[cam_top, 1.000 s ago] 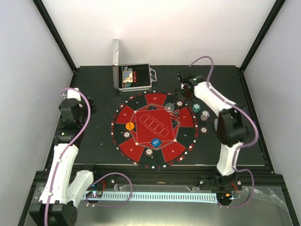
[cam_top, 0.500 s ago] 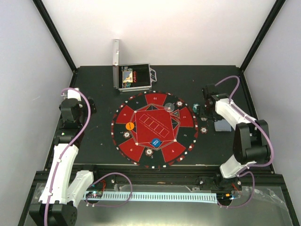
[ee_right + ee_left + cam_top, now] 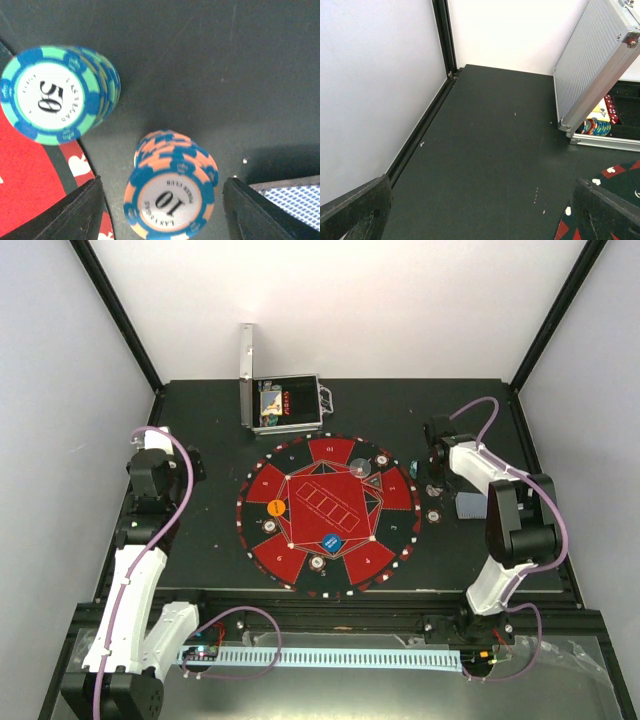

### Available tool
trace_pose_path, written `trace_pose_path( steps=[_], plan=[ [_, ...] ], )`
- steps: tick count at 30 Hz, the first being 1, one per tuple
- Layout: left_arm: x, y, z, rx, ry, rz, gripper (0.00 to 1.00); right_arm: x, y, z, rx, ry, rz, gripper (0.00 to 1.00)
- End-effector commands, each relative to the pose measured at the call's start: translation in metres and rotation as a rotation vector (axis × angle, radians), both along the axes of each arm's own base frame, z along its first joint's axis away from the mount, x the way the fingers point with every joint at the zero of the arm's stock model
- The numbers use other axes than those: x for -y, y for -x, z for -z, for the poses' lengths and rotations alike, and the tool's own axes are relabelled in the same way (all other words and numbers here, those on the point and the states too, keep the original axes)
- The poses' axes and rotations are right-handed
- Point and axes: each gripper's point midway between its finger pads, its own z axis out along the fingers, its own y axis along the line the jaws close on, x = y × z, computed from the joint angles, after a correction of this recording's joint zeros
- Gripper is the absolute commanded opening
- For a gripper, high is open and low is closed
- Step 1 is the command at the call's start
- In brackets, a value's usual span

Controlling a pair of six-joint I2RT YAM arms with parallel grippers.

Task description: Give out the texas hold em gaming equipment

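In the right wrist view a stack of orange-and-blue "10" chips [image 3: 170, 197] stands on the black table between my right gripper's [image 3: 167, 212] fingers. The jaws are open, with a gap on each side of the stack. A taller green-and-blue "50" stack [image 3: 52, 95] stands beyond it to the left, at the edge of the red mat [image 3: 30, 195]. Blue-backed cards [image 3: 295, 197] lie just right of the right finger. From above, the right gripper [image 3: 436, 462] hangs over these chips beside the round mat [image 3: 310, 502]. My left gripper [image 3: 480, 222] is open over bare table.
The open silver case [image 3: 285, 405] stands at the back, with more chips [image 3: 596, 127] inside. On the mat lie an orange disc [image 3: 277, 508], a blue disc [image 3: 333, 542], a clear disc [image 3: 362, 468] and single chips [image 3: 317, 563]. Another chip [image 3: 433, 515] sits off the mat's right rim.
The right arm swung from the mat's back right edge out to the right and came down over the chip stacks beside the mat. The left arm stayed still.
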Motion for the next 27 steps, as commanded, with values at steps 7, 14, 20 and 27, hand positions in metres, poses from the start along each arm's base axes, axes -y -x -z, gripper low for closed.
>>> trace_pose_path(
  steps=[7, 14, 20, 27],
  plan=[
    [0.003, -0.002, -0.017, 0.048, 0.004, 0.011, 0.99, 0.008, -0.018, 0.000, 0.026, 0.007, 0.032, 0.59],
    [0.003, -0.003, -0.016, 0.045, 0.003, 0.012, 0.99, 0.014, -0.014, 0.004, 0.014, 0.016, 0.045, 0.51],
    [0.003, -0.003, -0.016, 0.046, 0.001, 0.011, 0.99, 0.017, -0.012, 0.005, 0.006, 0.017, 0.051, 0.47],
    [0.003, -0.002, -0.018, 0.050, 0.001, 0.011, 0.99, 0.017, -0.011, 0.007, -0.003, 0.013, 0.050, 0.46]
  ],
)
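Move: The stack of 10 chips stands almost between the right hand's open fingers, its middle about 1 cm ahead, 1 cm to the right and roughly 1 cm below. The stack of 50 chips is some 5 cm ahead and 4 cm left of that hand, a single chip about 8 cm straight back, and the card deck about 5 cm back and 11 cm right. From the idle left hand the 10 stack lies about 57 cm right, 7 cm ahead and 23 cm below. The stack of 10 chips is taken between the right hand's fingers: still pointing down, the hand first slides about 1 cm forward around it, then eases roughly 1 cm to the right, away from the 50 stack, barely sinking. The fingers close all the while from well open to about half open, ending with a pad against each side of the chips. ##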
